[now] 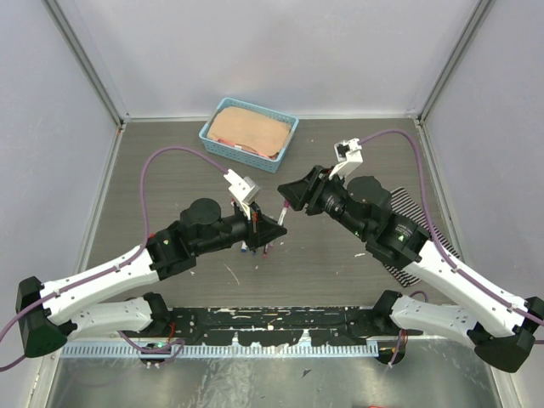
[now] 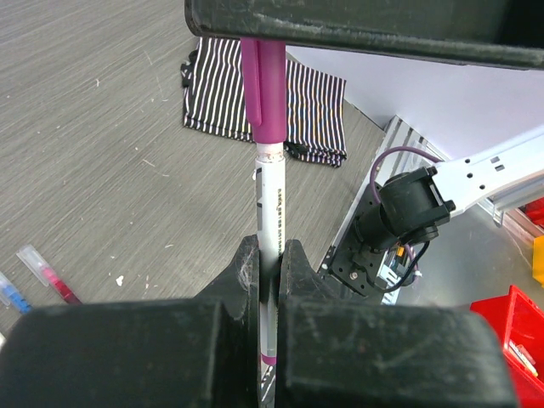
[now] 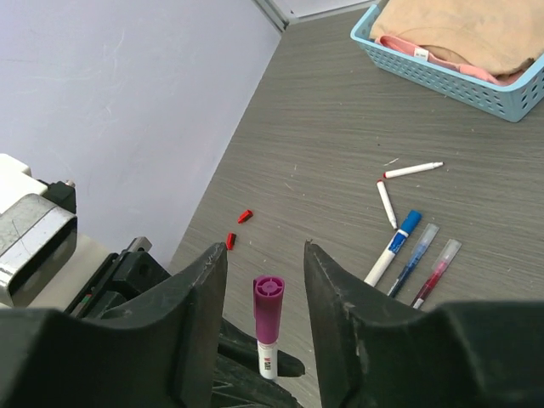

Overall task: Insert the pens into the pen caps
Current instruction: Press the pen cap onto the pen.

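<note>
My left gripper [image 2: 270, 246] is shut on the white barrel of a pen [image 2: 272, 204] that stands upright. A magenta pen cap [image 2: 263, 93] sits on the pen's top end. In the right wrist view the same cap [image 3: 269, 308] stands between the fingers of my right gripper [image 3: 265, 253], which is open and touches neither side of it. From above, the two grippers meet at mid-table: left gripper [image 1: 270, 226], right gripper [image 1: 291, 197], the pen [image 1: 280, 214] between them. More pens lie on the table: two white ones [image 3: 413, 170], a blue-capped one [image 3: 393, 246] and two clear-capped ones [image 3: 425, 265]. Two small red caps [image 3: 238, 228] lie apart from them.
A blue basket [image 1: 248, 133] with a tan cloth stands at the back centre. A black-and-white striped cloth [image 1: 419, 223] lies under the right arm. Grey walls close the table on three sides.
</note>
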Tool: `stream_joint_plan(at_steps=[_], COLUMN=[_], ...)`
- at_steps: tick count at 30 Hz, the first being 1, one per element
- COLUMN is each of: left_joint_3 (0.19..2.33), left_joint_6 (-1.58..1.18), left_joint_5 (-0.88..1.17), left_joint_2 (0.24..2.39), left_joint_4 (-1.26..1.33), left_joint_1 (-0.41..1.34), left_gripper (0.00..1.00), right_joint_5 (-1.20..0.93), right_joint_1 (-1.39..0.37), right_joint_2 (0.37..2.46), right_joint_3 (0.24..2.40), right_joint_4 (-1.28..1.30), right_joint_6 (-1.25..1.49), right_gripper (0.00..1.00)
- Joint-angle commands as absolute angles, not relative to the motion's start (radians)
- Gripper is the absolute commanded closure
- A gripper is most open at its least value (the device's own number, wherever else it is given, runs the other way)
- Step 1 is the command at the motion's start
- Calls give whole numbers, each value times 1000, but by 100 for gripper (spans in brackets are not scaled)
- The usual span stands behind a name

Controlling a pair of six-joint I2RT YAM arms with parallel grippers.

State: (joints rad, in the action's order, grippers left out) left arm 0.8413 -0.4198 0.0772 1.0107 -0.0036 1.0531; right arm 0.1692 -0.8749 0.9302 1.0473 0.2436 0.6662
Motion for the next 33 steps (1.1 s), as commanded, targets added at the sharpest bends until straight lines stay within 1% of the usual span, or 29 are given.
stream_joint_plan(at_steps=[1, 5, 11, 13, 14, 25, 28, 33], left_joint_3=[854, 854, 866, 872, 873, 942, 951, 975], left_joint_6=[-404, -404, -402, -402, -403, -398, -395, -390], left_joint_5=[75, 74, 67, 58, 54, 27, 10, -22], left_joint_2=[1002, 999, 983, 971, 964, 927, 915, 905], left_joint_4=[40, 38, 22, 17, 18, 53, 81, 102], left_joint_1=[1058, 1057, 1057, 1058, 1058, 1057, 1057, 1057], left_gripper=[100, 100, 100, 100, 100, 100, 100, 100], right_joint_5=[138, 138, 134, 129, 124, 43, 67, 168], right_joint_1=[-877, -877, -877, -877, -877, -908, -949, -1070], right_joint_2=[925, 922, 921, 916, 914, 904, 905, 910], right_joint_3=[1079, 1065, 1050, 1041, 1032, 948, 926, 895], right_joint_4=[202, 198, 215, 218, 218, 194, 210, 240], right_joint_6=[669, 676, 673, 669, 668, 703, 706, 711], right_gripper=[58, 72, 90, 97, 99, 99, 99, 99])
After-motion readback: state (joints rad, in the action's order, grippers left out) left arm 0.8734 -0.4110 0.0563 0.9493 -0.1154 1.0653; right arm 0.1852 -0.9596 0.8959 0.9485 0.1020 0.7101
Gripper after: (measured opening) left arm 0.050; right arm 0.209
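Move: The magenta cap, already on the pen's upper end, lies between the open right fingers, about 2 cm below that hand point, 1 cm back and level sideways. From the left hand, which holds the pen low on its barrel, the cap is some 6 cm up, 4 cm ahead and 2 cm right. On the table about 27 cm below the left hand lie the red pen, roughly 11 cm straight ahead, and the blue-capped marker, 12 cm ahead and 6 cm left. Right fingers pinch the magenta cap, going about 3 cm back-left; the pen-holding left hand follows, rising 1 cm. ##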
